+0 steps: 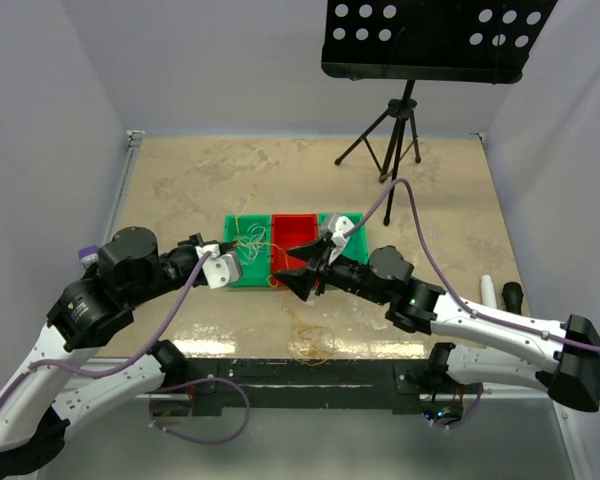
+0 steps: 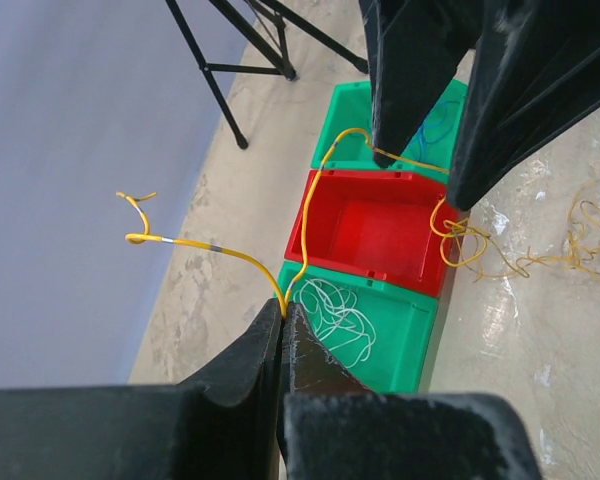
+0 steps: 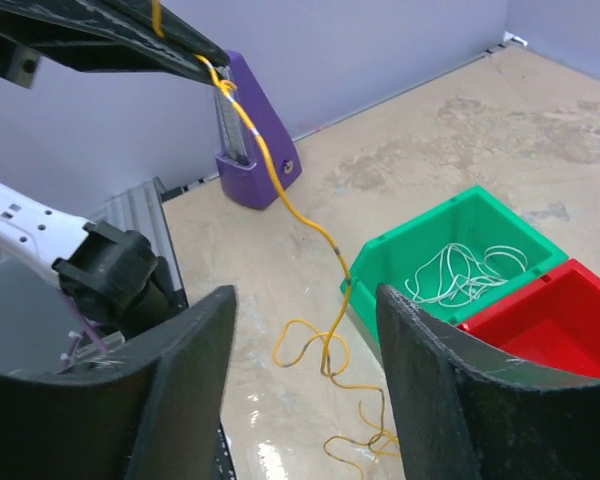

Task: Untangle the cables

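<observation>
My left gripper (image 2: 283, 312) is shut on a yellow cable (image 2: 310, 200), pinched at the very fingertips. From there the cable rises over the red bin (image 2: 365, 228) and passes between the fingers of my right gripper (image 2: 425, 180), then joins a yellow tangle (image 2: 580, 240) on the table. My right gripper (image 3: 305, 300) stands open, with the yellow cable (image 3: 280, 190) hanging between its fingers and touching neither. That cable drops from the left gripper (image 3: 218, 58) past a green bin's corner into loops (image 3: 320, 350). Whitish cables (image 3: 465, 275) lie in this green bin (image 3: 400, 250). A pale blue cable (image 2: 435, 125) lies in the far green bin.
Three bins stand in a row mid-table: green (image 1: 245, 268), red (image 1: 293, 232), green (image 1: 348, 228). A black tripod (image 1: 395, 130) with a perforated plate stands at the back. A purple stand (image 3: 255, 140) sits by the wall. The yellow tangle (image 1: 315, 340) lies near the front edge.
</observation>
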Robot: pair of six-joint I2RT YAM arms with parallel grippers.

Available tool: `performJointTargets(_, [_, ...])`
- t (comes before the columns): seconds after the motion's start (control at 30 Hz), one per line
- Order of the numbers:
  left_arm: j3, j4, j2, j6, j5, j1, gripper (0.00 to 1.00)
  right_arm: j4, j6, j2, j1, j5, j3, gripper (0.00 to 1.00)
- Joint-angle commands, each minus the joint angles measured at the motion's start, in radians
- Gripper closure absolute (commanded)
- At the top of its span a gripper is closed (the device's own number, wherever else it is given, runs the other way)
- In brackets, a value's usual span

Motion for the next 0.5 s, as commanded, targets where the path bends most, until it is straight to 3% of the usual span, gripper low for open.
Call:
performJointTargets(0.0, [0.056, 0.005, 0.005, 0.007, 0.031, 0.004, 1.0, 0.026, -0.043, 0.079, 0.002, 0.035, 0.087, 0.47])
performJointTargets(0.17, [0.082, -0.001, 0.011, -0.002, 0.059, 0.003, 1.0, 0.008, -0.039, 0.099, 0.002, 0.061, 0.14, 1.0])
performJointTargets(0.2, [0.083, -0.003, 0.012, -0.007, 0.064, 0.003, 1.0, 0.002, -0.038, 0.079, 0.002, 0.101, 0.147, 1.0])
performJointTargets(0.23, [0.076, -0.005, 0.012, -0.009, 0.068, 0.004, 0.94, -0.006, -0.037, 0.064, 0.002, 0.109, 0.153, 1.0])
performJointTargets(0.33, [0.025, 0.014, 0.0, -0.038, 0.056, 0.004, 0.24, -0.03, -0.029, 0.006, 0.002, 0.144, 0.179, 1.0])
performJointTargets(0.37, [0.0, 0.023, -0.008, -0.056, 0.053, 0.004, 0.1, -0.043, -0.031, -0.007, 0.002, 0.146, 0.193, 1.0])
performJointTargets(0.43, [-0.052, 0.051, -0.026, -0.102, 0.067, 0.004, 0.0, -0.064, -0.026, -0.027, 0.002, 0.143, 0.224, 1.0])
performJointTargets(0.47, [-0.075, 0.067, -0.037, -0.13, 0.09, 0.004, 0.0, -0.072, -0.022, -0.031, 0.002, 0.139, 0.241, 1.0])
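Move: The yellow cable, still held at the left fingertips, hangs between the open right fingers; its stretch to pinch lies about 2 cm ahead of the right hand, 2 cm left and 1 cm below, some 8 cm right of the left hand and 4 cm lower. The red bin is roughly 11 cm ahead, 2 cm right and 26 cm below the right hand; the green bin with the white cable sits 10 cm left of the red one. Right hand edges about 3 cm forward-left, pinches the yellow cable, then lifts 6 cm; left fingers let go. ##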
